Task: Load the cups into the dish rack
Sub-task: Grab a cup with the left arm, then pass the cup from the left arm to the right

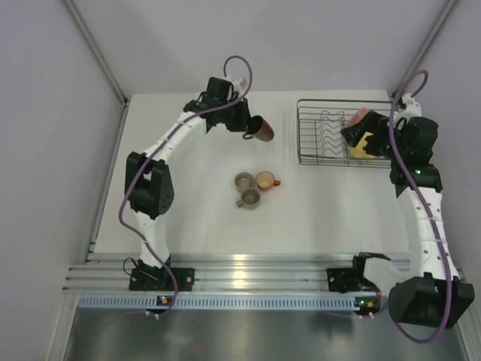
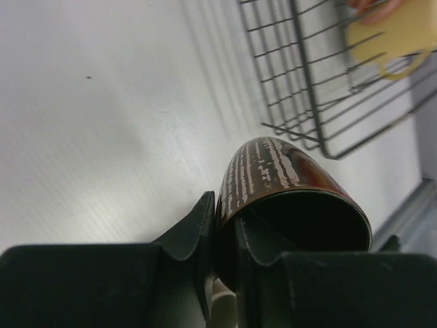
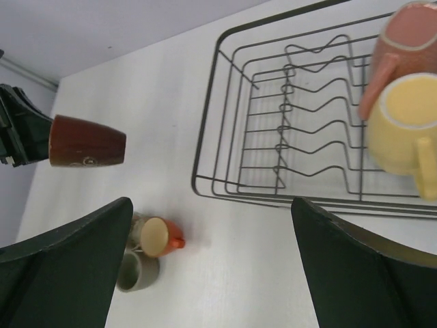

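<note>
My left gripper (image 1: 248,128) is shut on the rim of the dark brown cup (image 1: 261,130), one finger inside and one outside; the cup (image 2: 287,178) hangs tilted above the table, left of the dish rack (image 1: 323,135). The pink cup (image 3: 403,41) and the yellow cup (image 3: 403,126) sit in the right part of the dish rack (image 3: 225,193). A small orange cup (image 1: 264,180) and two grey-olive cups (image 1: 244,180) (image 1: 249,198) stand together mid-table. My right gripper (image 1: 359,138) hovers open and empty over the rack's right part.
White walls close in the table on the left, back and right. An aluminium rail (image 1: 248,271) carrying both arm bases runs along the near edge. The rack's wavy dividers (image 3: 307,102) stand in its left and middle part.
</note>
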You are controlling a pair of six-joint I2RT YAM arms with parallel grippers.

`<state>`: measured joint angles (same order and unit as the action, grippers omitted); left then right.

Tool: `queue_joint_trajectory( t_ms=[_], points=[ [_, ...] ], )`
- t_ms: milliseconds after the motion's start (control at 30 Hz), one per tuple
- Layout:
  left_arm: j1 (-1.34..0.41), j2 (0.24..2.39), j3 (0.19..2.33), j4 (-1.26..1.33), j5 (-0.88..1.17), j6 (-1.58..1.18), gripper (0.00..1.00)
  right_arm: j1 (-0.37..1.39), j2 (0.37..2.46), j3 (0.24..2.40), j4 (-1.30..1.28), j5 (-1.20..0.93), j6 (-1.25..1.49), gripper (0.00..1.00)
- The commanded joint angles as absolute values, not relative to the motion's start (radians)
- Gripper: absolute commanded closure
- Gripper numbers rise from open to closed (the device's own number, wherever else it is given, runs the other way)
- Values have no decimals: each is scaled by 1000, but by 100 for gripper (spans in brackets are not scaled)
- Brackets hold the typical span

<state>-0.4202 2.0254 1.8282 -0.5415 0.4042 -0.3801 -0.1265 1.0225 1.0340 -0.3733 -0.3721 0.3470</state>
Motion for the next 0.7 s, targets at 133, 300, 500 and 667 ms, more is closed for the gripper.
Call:
queue_joint_trajectory(
  t_ms=[133, 300, 500, 667],
  points=[
    [-394, 1815, 1633, 65, 889, -871, 100, -97, 1035, 948, 113, -718, 620, 0],
    [-417, 1792, 1548, 296, 956, -1189, 100, -32, 1075, 1014, 204, -776, 646, 1],
    [-456, 1764, 1488, 489, 948, -1402, 100, 70, 1118, 1049, 308, -787, 696, 1],
    [-472, 1753, 1489, 520, 925, -1460, 100, 133, 1143, 1061, 327, -765, 701, 1]
  ],
)
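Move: The left hand already pinches the brown cup by its rim, the cup's middle about 4 cm to its right and 2 cm lower. The open right gripper it is taken to stands some 33 cm right, 12 cm back and 10 cm higher. Below the left hand, the orange cup is 10 cm back and 5 cm right, the small grey cup 11 cm back and 2 cm left. From the right hand the brown cup lies about 29 cm left, 12 cm ahead and 12 cm lower; the rack's middle is 17 cm ahead, 1 cm right. Keeping its pinch on the brown cup's rim, the left hand carries it up about 15 cm, fastest at first, while drawing back and right; the wrist rolls so the fingers swing from slanting down to about level, turning the cup's base towards the right gripper. The right hand, fingers wide open, sweeps some 14 cm left towards the cup and rises, turning about 30 degrees counter-clockwise, without touching the cup yet. ##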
